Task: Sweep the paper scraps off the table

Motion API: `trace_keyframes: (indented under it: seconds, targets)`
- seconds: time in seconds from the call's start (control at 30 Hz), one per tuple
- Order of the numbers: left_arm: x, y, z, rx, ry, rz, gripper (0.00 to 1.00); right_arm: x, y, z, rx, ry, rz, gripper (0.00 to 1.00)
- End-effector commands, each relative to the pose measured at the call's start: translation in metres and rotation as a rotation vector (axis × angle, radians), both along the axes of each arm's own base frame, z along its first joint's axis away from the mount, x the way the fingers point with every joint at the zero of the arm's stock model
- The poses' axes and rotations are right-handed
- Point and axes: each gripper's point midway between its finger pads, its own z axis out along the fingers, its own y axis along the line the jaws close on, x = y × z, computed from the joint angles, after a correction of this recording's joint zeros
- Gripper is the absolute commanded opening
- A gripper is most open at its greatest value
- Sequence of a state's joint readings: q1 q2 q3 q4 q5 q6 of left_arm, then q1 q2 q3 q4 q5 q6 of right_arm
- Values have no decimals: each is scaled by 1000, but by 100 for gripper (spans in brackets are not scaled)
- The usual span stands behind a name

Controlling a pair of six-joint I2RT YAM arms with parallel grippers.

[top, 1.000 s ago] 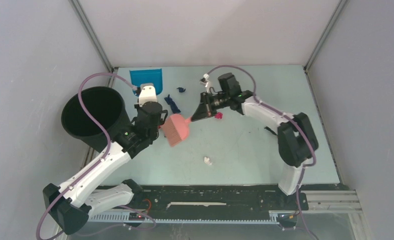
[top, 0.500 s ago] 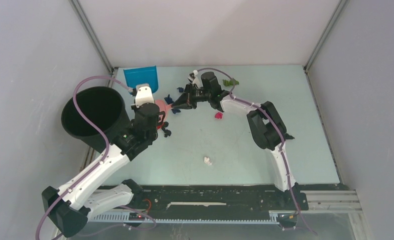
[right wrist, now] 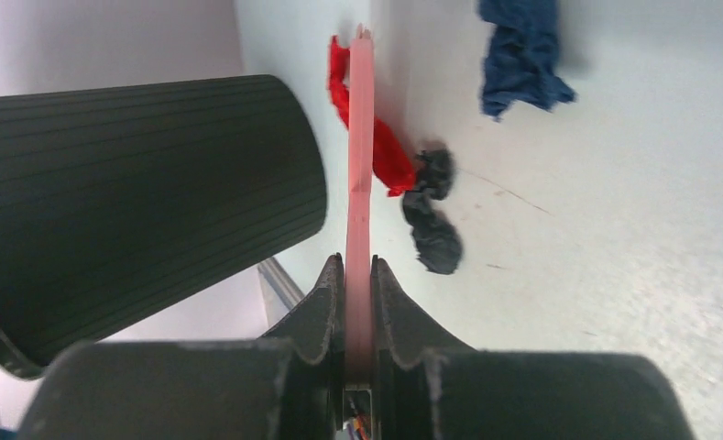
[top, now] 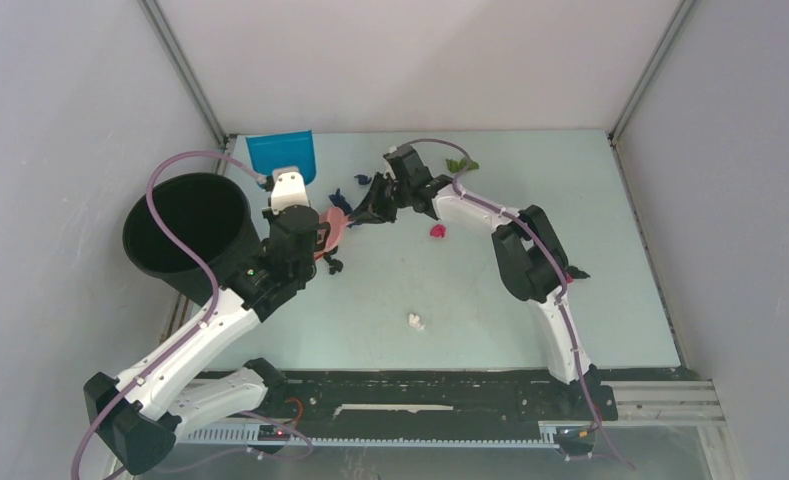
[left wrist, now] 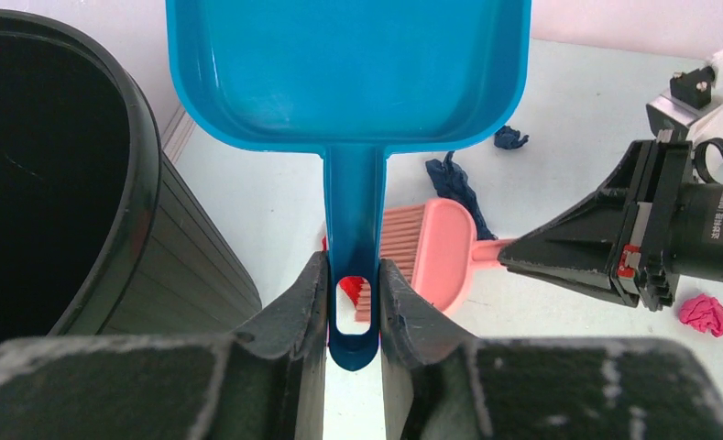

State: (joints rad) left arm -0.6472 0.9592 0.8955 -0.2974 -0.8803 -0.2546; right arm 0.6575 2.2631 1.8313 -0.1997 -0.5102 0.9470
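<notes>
My left gripper [left wrist: 353, 284] is shut on the handle of the blue dustpan [left wrist: 348, 64], whose pan is held up over the table's far left [top: 281, 155]. My right gripper [right wrist: 359, 266] is shut on the handle of the pink brush [left wrist: 435, 252]. The brush head [top: 332, 225] rests just right of the dustpan handle. Among the paper scraps, red [right wrist: 389, 160] and black [right wrist: 431, 229] bits lie against the brush. Dark blue bits [top: 342, 197] lie behind it. Magenta [top: 436, 231], green [top: 461, 165] and white [top: 416, 321] scraps lie farther right on the table [top: 590, 200].
A large black bin [top: 185, 225] stands at the left edge, close beside my left arm and the dustpan. Grey walls close in the back and both sides. A black rail [top: 420, 385] runs along the near edge. A small dark bit [top: 575, 272] lies by my right arm.
My right arm swung the brush left and lowered its head beside the dustpan handle. The dustpan shifted slightly left. Red and black scraps now lie by the brush.
</notes>
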Motion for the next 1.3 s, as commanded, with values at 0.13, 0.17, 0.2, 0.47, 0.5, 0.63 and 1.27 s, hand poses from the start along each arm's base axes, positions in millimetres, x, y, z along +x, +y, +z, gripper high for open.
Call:
trace_keyframes:
  seconds: [0.13,0.17,0.2,0.47,0.5,0.63,1.27]
  targets:
    - [2,5,12,-11,-46,27,0,-17,-36,16,-123,-67,-32,0]
    - [3,4,12,-12,-45,22,0,-19,-43,15,-140,-76,-34,0]
    - [3,3,12,-14,-45,18,0,-21,-51,17,-151,-89,-35,0]
    - [4,-1,11,-24,-36,-2,0,-40,-147,12,-299,-170,-28,0]
    - [3,0,11,-24,-37,-2,0,-43,-161,10,-307,-166,-23,0]
    - [2,1,14,-31,-46,1,0,-43,-222,14,-349,-185,-69,0]
    - [2,1,14,-38,-44,-3,0,-178,-217,100,-223,-649,547,0]
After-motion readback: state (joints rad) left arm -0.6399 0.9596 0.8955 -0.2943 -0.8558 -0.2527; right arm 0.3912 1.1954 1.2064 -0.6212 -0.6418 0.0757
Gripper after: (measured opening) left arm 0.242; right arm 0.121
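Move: The right hand holds the pink brush, its bristles at the red scrap, which lies about 13 cm to that hand's left, 2 cm back and 11 cm below. The black scrap is some 7 cm left and 7 cm back, the blue scrap 5 cm left and 11 cm ahead, the pink scrap 21 cm right and 2 cm ahead, all on the table. From the left hand, the red scrap is roughly 8 cm straight ahead and 25 cm below. The bristles sweep the red and black scraps along the table: the right hand, keeping its grip on the brush, first dips about 2.5 cm, then drags it quickly some 28 cm to the right towards the pink scrap, drifting slightly back while the brush tips down about 20 degrees. Then it lifts the brush, drawing back and turning a little left, the wrist twisting up. ##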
